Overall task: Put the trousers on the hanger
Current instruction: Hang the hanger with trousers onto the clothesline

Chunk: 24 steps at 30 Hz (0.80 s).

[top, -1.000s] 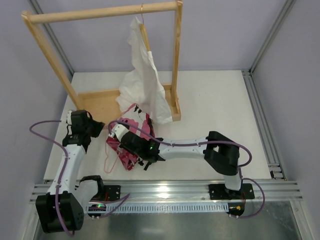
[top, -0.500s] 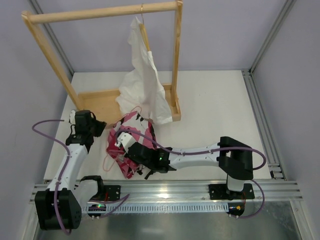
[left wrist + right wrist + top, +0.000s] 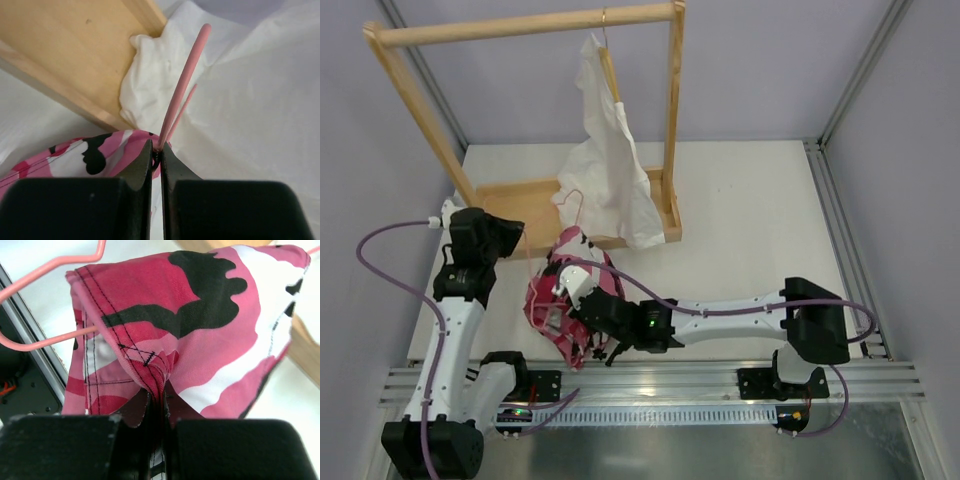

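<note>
The trousers (image 3: 558, 312) are a bunched pink, white and black camouflage bundle at the near left of the table, hanging over the pink wire hanger (image 3: 529, 262). One end corner of the hanger points up toward the white garment. My left gripper (image 3: 516, 240) is shut on the hanger wire (image 3: 185, 78), just above the cloth (image 3: 95, 150). My right gripper (image 3: 582, 300) is shut on a stitched fold of the trousers (image 3: 200, 305). The hanger wire (image 3: 80, 257) runs past the cloth's left edge in the right wrist view.
A wooden rack (image 3: 525, 25) with a flat wooden base (image 3: 515, 208) stands at the back left. A plain white garment (image 3: 610, 170) hangs from it on a tan hanger and drapes onto the base. An aluminium rail (image 3: 660, 378) runs along the near edge.
My left gripper has lifted and tilted the hanger, so its end corner now stands up by the white garment. My right gripper has lifted the trousers a little.
</note>
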Each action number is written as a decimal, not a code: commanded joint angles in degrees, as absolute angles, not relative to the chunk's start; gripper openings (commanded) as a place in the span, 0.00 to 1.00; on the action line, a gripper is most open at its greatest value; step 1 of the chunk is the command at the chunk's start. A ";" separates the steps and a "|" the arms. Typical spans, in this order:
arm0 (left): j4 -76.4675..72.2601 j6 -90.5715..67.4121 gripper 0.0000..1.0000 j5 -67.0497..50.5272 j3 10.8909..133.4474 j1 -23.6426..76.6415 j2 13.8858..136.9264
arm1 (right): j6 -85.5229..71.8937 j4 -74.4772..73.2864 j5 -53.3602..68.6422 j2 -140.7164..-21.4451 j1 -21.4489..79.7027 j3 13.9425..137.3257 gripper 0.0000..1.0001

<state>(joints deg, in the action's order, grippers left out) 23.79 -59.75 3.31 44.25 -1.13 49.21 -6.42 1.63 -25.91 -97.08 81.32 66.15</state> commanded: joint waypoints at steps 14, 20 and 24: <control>36.99 -48.62 0.01 5.17 76.18 3.86 53.96 | -6.42 9.49 -27.86 -89.82 81.30 77.17 0.04; 43.06 -44.74 0.01 6.33 88.48 5.36 59.40 | -6.94 11.33 -27.42 -91.32 81.12 75.68 0.04; 46.49 -41.93 0.00 7.47 90.00 5.89 60.73 | -9.49 15.63 -28.21 -89.83 81.21 68.39 0.04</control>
<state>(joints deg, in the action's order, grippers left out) 47.51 -44.12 6.09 86.61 5.39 60.64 -6.66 8.73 -27.07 -91.50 81.08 71.96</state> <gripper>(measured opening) 0.034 0.091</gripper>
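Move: The clothesline, the rack's wooden top bar, has its middle about 17 cm ahead of the left hand, 7 cm to its right and some 27 cm above. The trousers on the gripped hanger hang around 10 cm back, 9 cm right and 8 cm lower; the white shirt is roughly 16 cm ahead, 18 cm right and 5 cm up. From the right hand the clothesline's middle lies about 31 cm ahead, 4 cm left and 33 cm up. The left hand, still pinching the pink hanger near its hook, goes almost straight up by about 17 cm towards the height of the clothesline, fast at first and then slower, while its wrist rolls left side up and turns a little clockwise. The right hand keeps its pinch on the trousers and hanger near the lower corner and rises with it by some 12 cm, its fingers swinging up nearly level, then stops climbing and only eases slightly left. ##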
